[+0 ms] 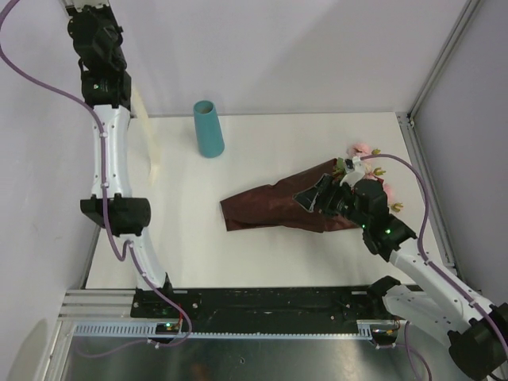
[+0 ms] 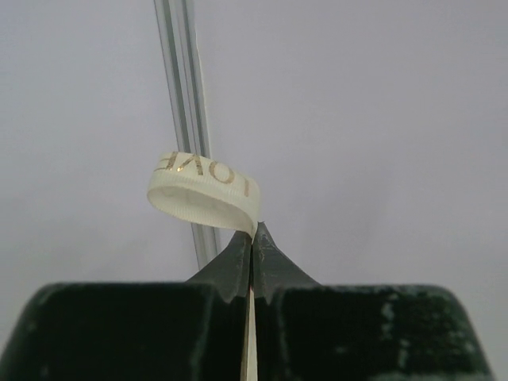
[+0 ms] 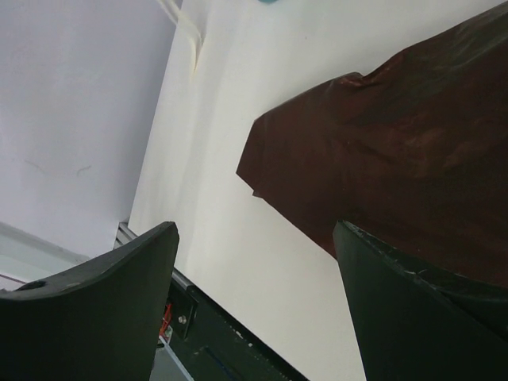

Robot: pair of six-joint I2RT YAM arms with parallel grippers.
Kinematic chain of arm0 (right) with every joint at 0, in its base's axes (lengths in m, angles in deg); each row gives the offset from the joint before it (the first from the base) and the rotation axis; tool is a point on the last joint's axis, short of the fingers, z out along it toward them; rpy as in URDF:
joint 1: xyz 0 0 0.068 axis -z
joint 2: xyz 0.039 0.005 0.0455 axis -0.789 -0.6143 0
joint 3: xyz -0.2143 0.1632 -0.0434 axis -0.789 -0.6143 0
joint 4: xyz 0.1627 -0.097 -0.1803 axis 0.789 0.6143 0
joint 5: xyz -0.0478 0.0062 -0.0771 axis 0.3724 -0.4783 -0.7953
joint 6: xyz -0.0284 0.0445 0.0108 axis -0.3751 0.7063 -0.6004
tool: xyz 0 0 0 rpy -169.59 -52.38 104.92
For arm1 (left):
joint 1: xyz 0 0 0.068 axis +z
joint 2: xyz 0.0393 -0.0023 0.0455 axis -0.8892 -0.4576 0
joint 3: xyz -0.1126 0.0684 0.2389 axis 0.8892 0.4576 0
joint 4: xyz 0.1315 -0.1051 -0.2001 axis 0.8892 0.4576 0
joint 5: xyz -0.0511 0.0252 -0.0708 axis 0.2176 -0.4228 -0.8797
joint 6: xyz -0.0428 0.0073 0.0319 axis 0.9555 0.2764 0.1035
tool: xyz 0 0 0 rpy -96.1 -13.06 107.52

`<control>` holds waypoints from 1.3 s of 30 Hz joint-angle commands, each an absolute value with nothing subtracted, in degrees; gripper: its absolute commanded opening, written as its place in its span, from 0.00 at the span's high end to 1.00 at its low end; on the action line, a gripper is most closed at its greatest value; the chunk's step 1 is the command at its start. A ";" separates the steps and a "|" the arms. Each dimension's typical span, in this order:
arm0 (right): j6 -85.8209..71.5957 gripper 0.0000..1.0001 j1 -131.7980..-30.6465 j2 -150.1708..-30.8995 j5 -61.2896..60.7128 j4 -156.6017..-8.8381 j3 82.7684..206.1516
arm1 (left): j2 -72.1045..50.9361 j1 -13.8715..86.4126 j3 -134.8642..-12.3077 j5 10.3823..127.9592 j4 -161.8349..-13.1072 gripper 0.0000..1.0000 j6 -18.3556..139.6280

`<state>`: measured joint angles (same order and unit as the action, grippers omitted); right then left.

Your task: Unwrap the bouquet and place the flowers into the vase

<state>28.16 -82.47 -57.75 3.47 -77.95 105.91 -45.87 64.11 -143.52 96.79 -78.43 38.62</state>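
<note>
The bouquet lies on the white table, its dark red wrapping [image 1: 274,208] tapering to the left. The flowers' pink blooms [image 1: 363,151] poke out at its right end. My right gripper [image 1: 313,198] hovers open over the wrap's middle; in the right wrist view the wrapping [image 3: 397,151] fills the upper right behind the open right gripper [image 3: 255,230], with nothing between its fingers. The teal vase [image 1: 209,128] stands upright at the back. My left gripper [image 1: 101,44] is raised high at the far left, shut on the cream ribbon [image 2: 202,190], which hangs down to the table [image 1: 148,131].
A grey wall runs along the left and back. A metal frame post [image 1: 429,87] borders the table's right side, close to the blooms. The black base rail [image 1: 262,302] lies along the near edge.
</note>
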 commanded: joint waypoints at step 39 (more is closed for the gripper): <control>45.38 0.17 -81.48 -61.70 -8.20 -62.73 109.71 | -21.85 66.93 -87.53 73.70 -58.14 0.00 69.09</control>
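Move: The left hand, high up with the ribbon in its shut fingers, has its drop spot almost straight below: clear table in the far-left corner, some 2 cm farther out, 2 cm to the left and 59 cm down. The vase stands about level with it, 18 cm to its right, its middle 49 cm lower. From the open right hand, the brown wrap's middle is about 9 cm ahead, 2 cm left and 20 cm down; the flowers are 16 cm ahead, 25 cm right and 18 cm down. Still pinching the ribbon, the left hand sinks about 40 cm towards the far-left table, edging forward at first while its fingers tip well down, and opens wide to let the ribbon go. It then draws back, rises a little and heads right. The right hand, fingers staying open, lowers some 5 cm towards the wrap, tipping down. ##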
